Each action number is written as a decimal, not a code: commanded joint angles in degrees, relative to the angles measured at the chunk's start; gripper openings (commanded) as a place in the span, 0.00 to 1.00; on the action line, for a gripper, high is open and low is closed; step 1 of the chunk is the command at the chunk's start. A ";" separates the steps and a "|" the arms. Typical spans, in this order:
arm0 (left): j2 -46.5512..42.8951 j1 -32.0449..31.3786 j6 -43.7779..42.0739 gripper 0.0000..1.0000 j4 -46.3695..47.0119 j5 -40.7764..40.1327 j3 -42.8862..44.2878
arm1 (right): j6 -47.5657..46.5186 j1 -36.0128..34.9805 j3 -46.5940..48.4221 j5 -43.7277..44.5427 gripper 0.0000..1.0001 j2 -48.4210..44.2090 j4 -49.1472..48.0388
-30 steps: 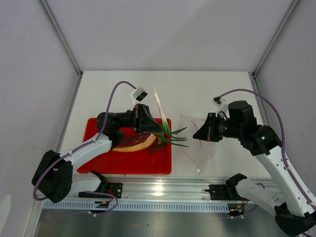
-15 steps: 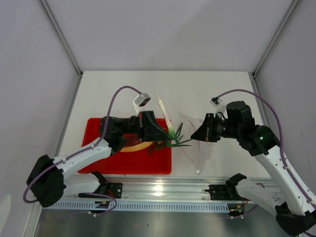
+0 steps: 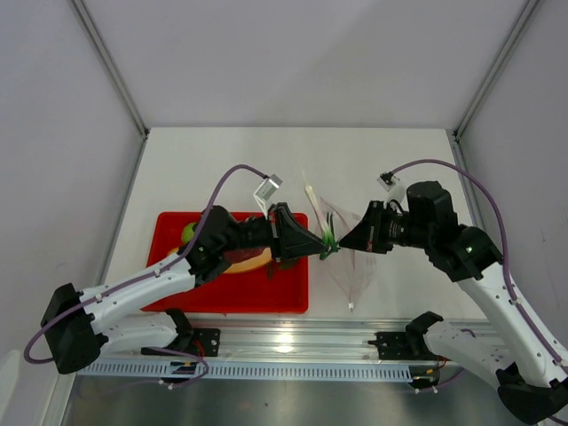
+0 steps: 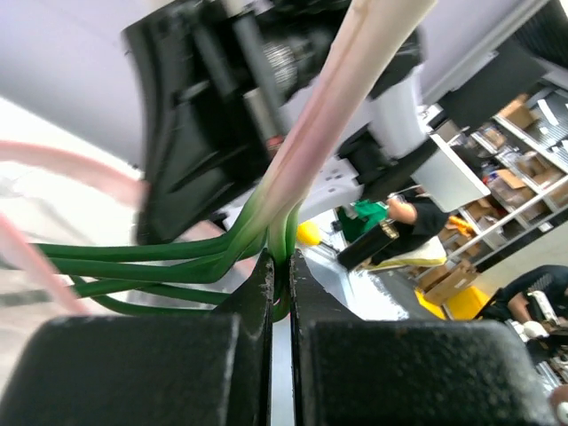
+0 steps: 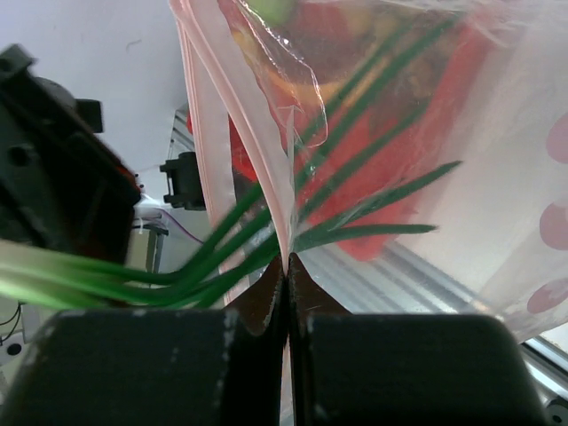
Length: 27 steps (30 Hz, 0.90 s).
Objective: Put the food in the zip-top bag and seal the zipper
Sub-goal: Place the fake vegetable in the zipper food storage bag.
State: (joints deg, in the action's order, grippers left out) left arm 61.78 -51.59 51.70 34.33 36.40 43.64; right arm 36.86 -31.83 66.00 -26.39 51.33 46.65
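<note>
My left gripper [image 3: 325,252] is shut on the green stalks [image 3: 330,232] and holds them up at the zip-top bag's mouth, their pale end [image 3: 311,192] pointing away. In the left wrist view the stalks [image 4: 177,257] fan left from the closed tips [image 4: 282,266]. My right gripper [image 3: 343,243] is shut on the bag's [image 3: 357,271] upper edge. In the right wrist view the closed tips [image 5: 287,262] pinch the film beside the pinkish zipper [image 5: 213,151]. The green leaves [image 5: 373,169] cross the mouth and show through the film. The meat slab [image 3: 251,258] and green ball [image 3: 188,233] lie on the tray.
The red tray [image 3: 222,297] sits at the front left of the white table, partly under my left arm. A metal rail [image 3: 284,342] runs along the near edge. White walls and frame posts close in the sides and back.
My left arm has swung right, carrying the stalks from above the tray to the bag's mouth. My right gripper has shifted slightly left with the bag edge still pinched.
</note>
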 commanded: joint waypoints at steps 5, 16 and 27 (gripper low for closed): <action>3.52 -1.05 -7.84 0.01 -2.59 -4.58 1.10 | 1.72 -0.51 0.89 -0.33 0.00 -2.11 -2.18; 3.52 -4.91 -17.15 0.01 -9.71 -12.49 0.83 | 5.59 -0.60 1.59 2.48 0.00 -1.24 -4.29; 0.45 -7.91 -23.66 0.54 -11.04 -20.31 -3.29 | 6.99 -0.25 5.19 6.97 0.00 2.11 -4.02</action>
State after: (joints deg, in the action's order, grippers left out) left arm 64.49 -58.78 31.81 22.90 19.77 41.87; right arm 43.11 -32.14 67.96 -20.71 53.12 44.99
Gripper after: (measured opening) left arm 0.451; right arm 0.005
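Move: The left hand still pinches the fake vegetable by its green leaves, their ends already in the bag's mouth. The mouth's middle lies about 8 cm below that hand, 3 cm to its right and 1 cm ahead. The right fingertips, shut on the rim, are some 4 cm right, 1 cm ahead and 2 cm below. From the right hand the mouth's middle is about 6 cm below, 1 cm left, level fore and aft. Left hand lowers the vegetable some 8 cm into the bag's mouth, then opens about halfway; right keeps pinching the rim. ##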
